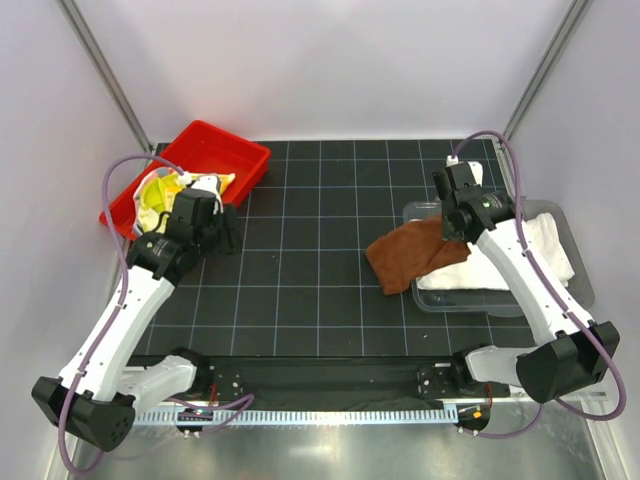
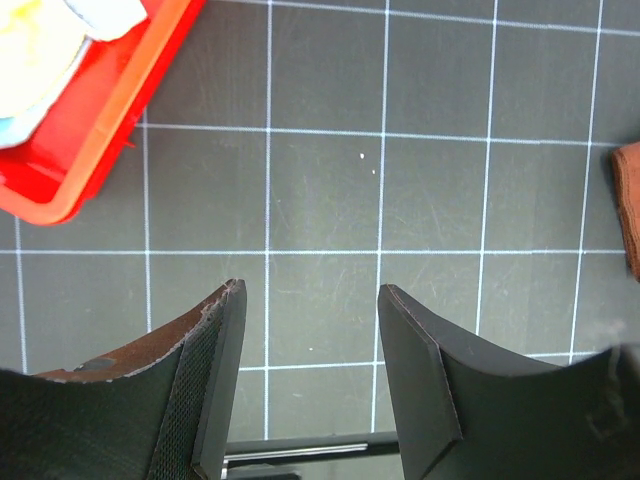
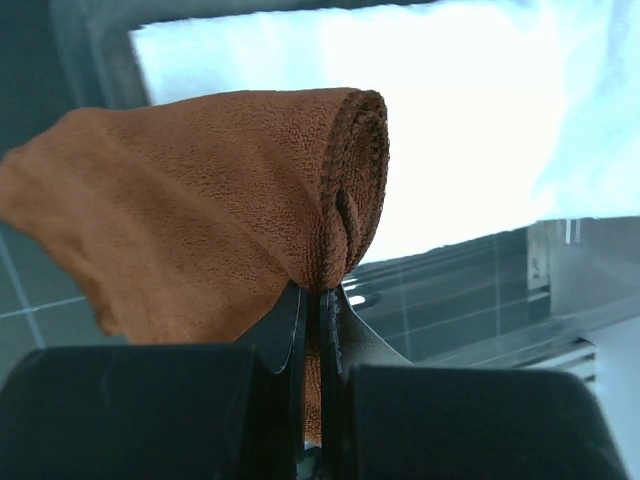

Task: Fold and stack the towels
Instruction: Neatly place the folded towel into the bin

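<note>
My right gripper (image 1: pixel 447 226) (image 3: pixel 320 290) is shut on a folded edge of the brown towel (image 1: pixel 410 256) (image 3: pixel 200 200). That towel drapes from the clear bin's left rim onto the mat. Under it in the bin lies the large white towel (image 1: pixel 540 250) (image 3: pixel 450 100). My left gripper (image 1: pixel 225 232) (image 2: pixel 310 290) hangs open over bare mat just right of the red tray, with nothing between its fingers. A yellow-green towel (image 1: pixel 160 190) (image 2: pixel 30 50) lies bunched in the tray. The brown towel's edge (image 2: pixel 630 210) shows at the right of the left wrist view.
The red tray (image 1: pixel 232 150) (image 2: pixel 90 140) sits at the back left, the clear plastic bin (image 1: pixel 582 290) at the right. A black gridded mat (image 1: pixel 320 210) covers the table between them. White walls enclose the space.
</note>
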Tool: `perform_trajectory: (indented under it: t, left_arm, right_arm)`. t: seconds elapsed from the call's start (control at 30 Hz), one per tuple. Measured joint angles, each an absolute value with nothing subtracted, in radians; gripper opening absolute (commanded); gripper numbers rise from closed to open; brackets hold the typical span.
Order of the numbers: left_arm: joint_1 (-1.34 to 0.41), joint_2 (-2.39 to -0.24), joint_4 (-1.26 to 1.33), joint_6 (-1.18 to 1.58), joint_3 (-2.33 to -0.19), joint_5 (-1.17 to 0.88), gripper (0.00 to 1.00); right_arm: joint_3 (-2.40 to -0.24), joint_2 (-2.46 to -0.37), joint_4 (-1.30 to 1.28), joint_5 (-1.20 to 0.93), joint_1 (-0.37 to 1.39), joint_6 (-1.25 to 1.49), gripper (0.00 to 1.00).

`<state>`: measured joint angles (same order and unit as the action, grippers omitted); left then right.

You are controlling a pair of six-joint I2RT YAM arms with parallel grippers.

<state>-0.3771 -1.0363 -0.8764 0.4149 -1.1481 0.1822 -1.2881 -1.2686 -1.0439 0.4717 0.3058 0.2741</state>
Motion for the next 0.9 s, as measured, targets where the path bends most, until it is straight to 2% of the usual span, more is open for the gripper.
perform_trajectory:
  t: [0.9]
  left_arm:
    - [-0.377, -1.119, -0.888, 0.355, -1.197, 0.164, 0.6]
  right_arm:
    - [-1.356, -1.354, -1.065, 0.492, -0.059, 0.071, 0.01]
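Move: My right hand holds the brown towel by its edge, with its middle trailing about 9 cm left, 3 cm back and some 7 cm lower, still partly outside the bin. The bin's middle lies about 12 cm to my right, level fore and aft and some 12 cm below; the white towel in it centres about 11 cm right, also level and 12 cm below. From my left hand, the bin is about 58 cm right, 2 cm ahead and 14 cm down. I keep my right fingers shut on the edge of the brown towel and carry it about 11 cm to the right, nearly level, across the white towel towards the middle of the bin. The trailing part comes after it from the left, while my wrist turns about 10 degrees clockwise and tips slightly down. ##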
